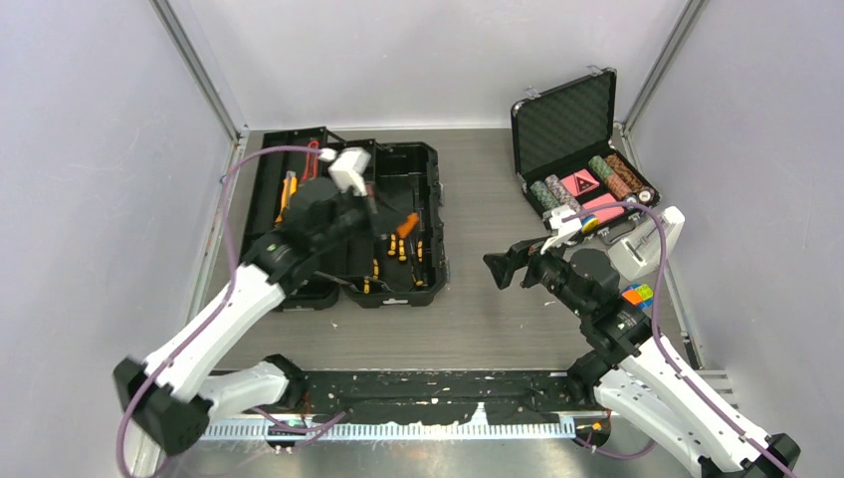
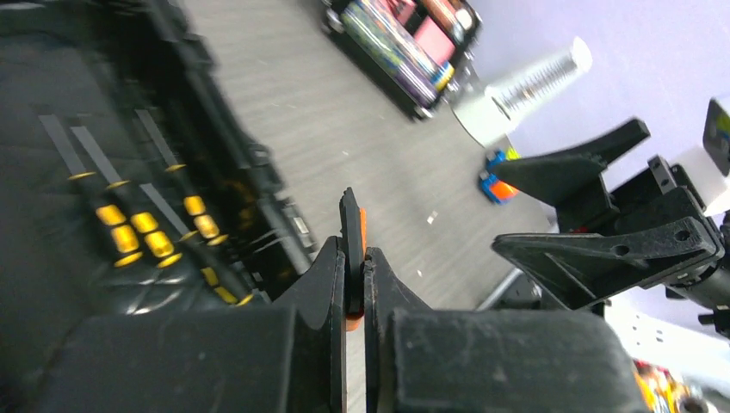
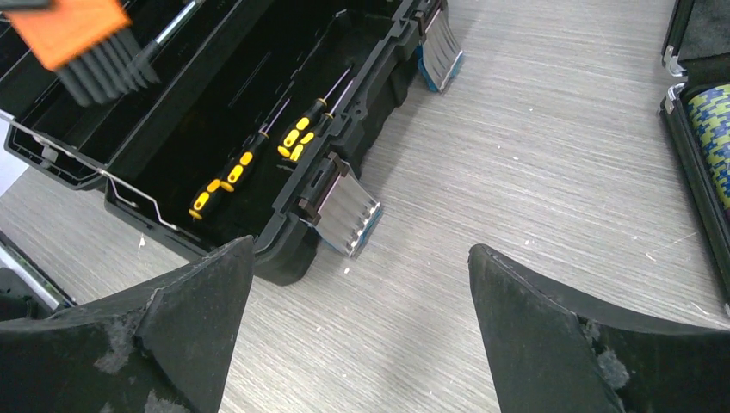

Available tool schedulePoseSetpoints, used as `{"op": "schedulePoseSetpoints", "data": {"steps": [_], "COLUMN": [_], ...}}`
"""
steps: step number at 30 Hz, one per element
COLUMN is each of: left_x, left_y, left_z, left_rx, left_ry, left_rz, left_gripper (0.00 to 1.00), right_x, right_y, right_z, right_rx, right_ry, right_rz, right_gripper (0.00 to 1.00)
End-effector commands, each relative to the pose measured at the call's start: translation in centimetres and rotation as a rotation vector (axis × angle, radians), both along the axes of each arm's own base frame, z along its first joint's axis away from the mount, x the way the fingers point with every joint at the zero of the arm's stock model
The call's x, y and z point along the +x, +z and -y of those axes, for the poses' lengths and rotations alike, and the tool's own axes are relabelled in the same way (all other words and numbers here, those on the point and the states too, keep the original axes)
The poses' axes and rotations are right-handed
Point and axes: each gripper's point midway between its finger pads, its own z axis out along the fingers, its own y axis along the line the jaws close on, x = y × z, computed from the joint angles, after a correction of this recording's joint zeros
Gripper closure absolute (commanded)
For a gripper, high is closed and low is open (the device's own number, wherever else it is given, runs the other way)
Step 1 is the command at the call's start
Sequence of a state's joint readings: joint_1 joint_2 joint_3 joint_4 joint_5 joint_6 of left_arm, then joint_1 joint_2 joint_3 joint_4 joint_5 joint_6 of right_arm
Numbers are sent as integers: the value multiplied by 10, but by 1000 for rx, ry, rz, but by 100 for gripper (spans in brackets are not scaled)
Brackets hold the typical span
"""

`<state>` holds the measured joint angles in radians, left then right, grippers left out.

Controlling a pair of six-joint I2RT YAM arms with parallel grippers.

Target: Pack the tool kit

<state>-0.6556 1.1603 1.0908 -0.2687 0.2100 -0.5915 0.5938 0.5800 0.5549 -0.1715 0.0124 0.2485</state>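
Observation:
The tool kit's black box lies open at the left of the table, with yellow-and-black screwdrivers in its tray. My left gripper hangs over the box, shut on a flat orange-and-black tool that sticks up between its jaws. That tool also shows at the top left of the right wrist view, above the open box and the screwdrivers. My right gripper stands wide open over bare table right of the box, holding nothing. It points toward the box.
An open foam-lined case of poker chips stands at the back right. A colour cube and a white object lie near the right arm. The box's blue-edged latches hang out over the table.

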Motion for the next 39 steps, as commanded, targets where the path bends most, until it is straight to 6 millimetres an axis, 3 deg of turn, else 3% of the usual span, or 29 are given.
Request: {"op": "schedulePoseSetpoints", "data": {"steps": [1,7,12,18,21,27,34,39], "left_x": [2,-12,-21,-26,-25,-26,-20,-7], "left_y": [15,-2,-27,-35,-26,5,-18,-32], "left_z": [-71,-161,-208,-252,-260,-256,-274,-262], "left_rx": [-31,-82,-113,-114,-154,-225,-156,-190], "left_ry": [221,542,769,986,1020,992,1084,1040], "left_rz": [49,29,2,60,96,171,181,149], "left_gripper": [100,100,100,100,100,100,100,100], "right_x": [10,16,17,16,16,17,17,17], "right_y": [20,13,10,8,8,6,7,6], "right_z": [-1,-11,-12,-11,-11,-11,-12,-11], "right_rx": [46,45,45,37,30,24,27,19], "right_ry": [-30,-7,-7,-6,-6,-7,-5,-5], "right_rz": [60,32,27,21,21,12,13,12], "right_gripper": [1,0,0,0,0,0,0,0]}}
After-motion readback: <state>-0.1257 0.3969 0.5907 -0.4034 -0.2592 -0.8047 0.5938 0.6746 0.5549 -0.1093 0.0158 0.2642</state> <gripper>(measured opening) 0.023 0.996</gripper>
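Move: The left hand already holds the orange scraper high over the open toolbox. Its goal, the near compartment of the outer tray, lies about 28 cm left, 2 cm ahead and 14 cm below. From the hand, the yellow knife in that tray is roughly 26 cm left and 14 ahead, the red knife 20 left and 22 ahead, and the hammer 15 left and 11 ahead. For the right hand, that compartment is around 50 cm left and 5 ahead. Keeping the scraper pinched in its shut fingers, the left hand sweeps about 26 cm left across the toolbox towards the near end of the outer tray, fast at first and then easing. On the way the wrist swings some 60 degrees counter-clockwise, so the fingers turn from forward-right to forward. The hand ends 4 to 5 cm lower, sinking again at the end. ##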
